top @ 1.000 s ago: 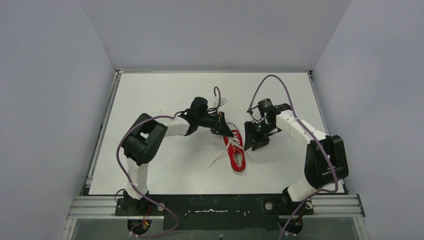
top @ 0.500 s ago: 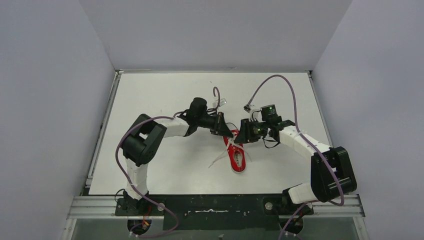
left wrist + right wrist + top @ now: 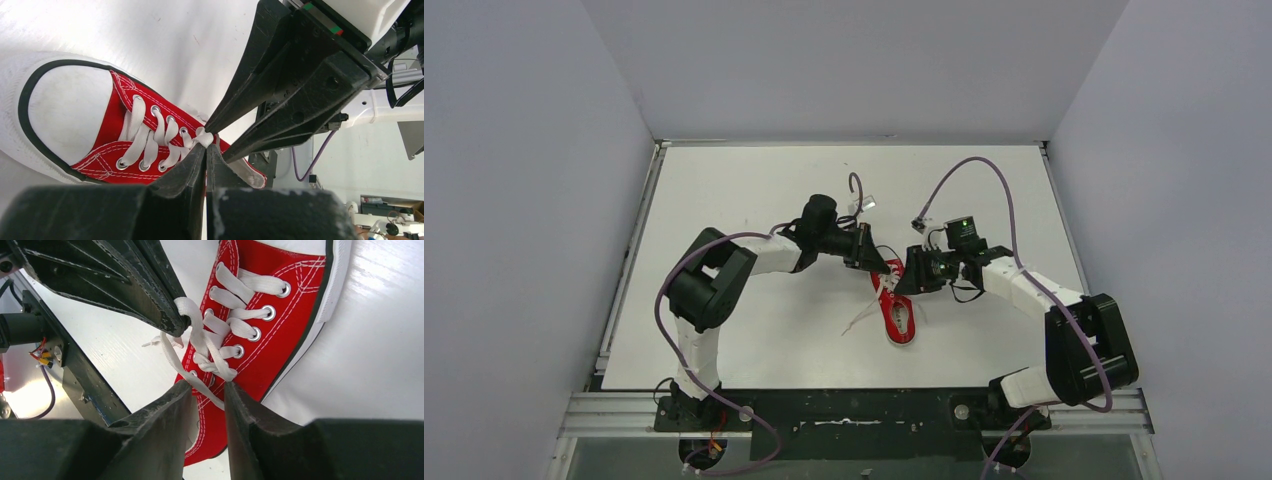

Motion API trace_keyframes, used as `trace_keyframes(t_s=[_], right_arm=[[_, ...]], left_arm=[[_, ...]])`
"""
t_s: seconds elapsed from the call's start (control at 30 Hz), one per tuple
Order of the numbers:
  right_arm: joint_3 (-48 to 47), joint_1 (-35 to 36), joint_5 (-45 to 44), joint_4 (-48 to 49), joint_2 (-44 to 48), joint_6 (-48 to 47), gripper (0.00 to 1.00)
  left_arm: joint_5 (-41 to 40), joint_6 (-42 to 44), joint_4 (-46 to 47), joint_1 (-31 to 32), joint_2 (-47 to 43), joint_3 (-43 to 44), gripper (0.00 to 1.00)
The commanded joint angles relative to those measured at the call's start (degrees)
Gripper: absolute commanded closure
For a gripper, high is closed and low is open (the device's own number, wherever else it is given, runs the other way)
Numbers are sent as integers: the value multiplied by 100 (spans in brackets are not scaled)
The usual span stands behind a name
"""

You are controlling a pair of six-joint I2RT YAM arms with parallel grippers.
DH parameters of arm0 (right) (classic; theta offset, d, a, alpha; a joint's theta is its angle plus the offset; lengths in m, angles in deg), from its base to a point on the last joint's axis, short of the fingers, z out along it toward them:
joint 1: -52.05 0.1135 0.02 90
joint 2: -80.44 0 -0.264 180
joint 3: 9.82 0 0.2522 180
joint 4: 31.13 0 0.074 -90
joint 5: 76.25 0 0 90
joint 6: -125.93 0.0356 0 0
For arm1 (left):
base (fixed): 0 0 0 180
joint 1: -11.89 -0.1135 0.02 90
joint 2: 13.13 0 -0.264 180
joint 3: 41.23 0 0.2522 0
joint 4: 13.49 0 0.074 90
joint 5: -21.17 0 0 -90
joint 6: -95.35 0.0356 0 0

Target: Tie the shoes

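Observation:
The shoe, a small red sneaker (image 3: 897,310) with white laces, lies on the white table between my two arms, toe pointing away from the bases. My left gripper (image 3: 883,268) is shut on a white lace loop (image 3: 203,137) above the eyelets, and the pinch also shows in the right wrist view (image 3: 186,307). My right gripper (image 3: 207,386) faces it over the tongue with its jaws apart. A loose lace strand (image 3: 200,385) crosses the gap between them. From the left wrist view the sneaker (image 3: 115,125) shows its white toe cap.
Loose lace ends (image 3: 860,318) trail on the table left of the shoe. Purple cables (image 3: 984,170) arch over both arms. A raised rail (image 3: 634,250) borders the table, with grey walls close behind and at both sides.
My right gripper has swung left and down from beside the shoe to just over its laces, tip to tip with the left gripper. The left gripper has kept its hold.

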Motion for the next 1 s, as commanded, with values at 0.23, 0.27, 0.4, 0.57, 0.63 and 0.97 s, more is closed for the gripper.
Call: trace_keyframes(t_s=[0.23, 0.27, 0.4, 0.57, 0.63, 0.97], right_arm=[[-7, -11, -560, -130, 345, -128, 93], [-8, -19, -548, -162, 312, -147, 98], [17, -37, -589, -166, 205, -135, 100], [29, -39, -594, -10, 197, 40, 100], [-2, -37, -566, -28, 179, 46, 100], [-24, -60, -543, 36, 145, 138, 100]], left_arm=[[38, 38, 241, -39, -301, 56, 100], [25, 37, 241, -39, -305, 51, 100], [-45, 148, 110, -39, -361, 7, 98], [-196, 542, -379, -17, -372, 56, 79], [-184, 568, -449, -9, -320, 91, 72], [-199, 750, -441, 244, -239, 120, 53]])
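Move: The lace strand at the loop's base runs between the right hand's open fingertips, about 1 cm to their right, level fore and aft, and 1 cm below; the knot is roughly 2 cm ahead, 1 cm left and 2 cm down, and the shoe's middle some 2 cm back, 1 cm left and 4 cm down. The left hand still holds the loop's top in shut fingers; that strand lies about 4 cm back, 2 cm right and 2 cm below it. Right fingers pinch the loop strand, easing 1.5 cm right and down; then left fingers release the loop, sinking 1.5 cm. ##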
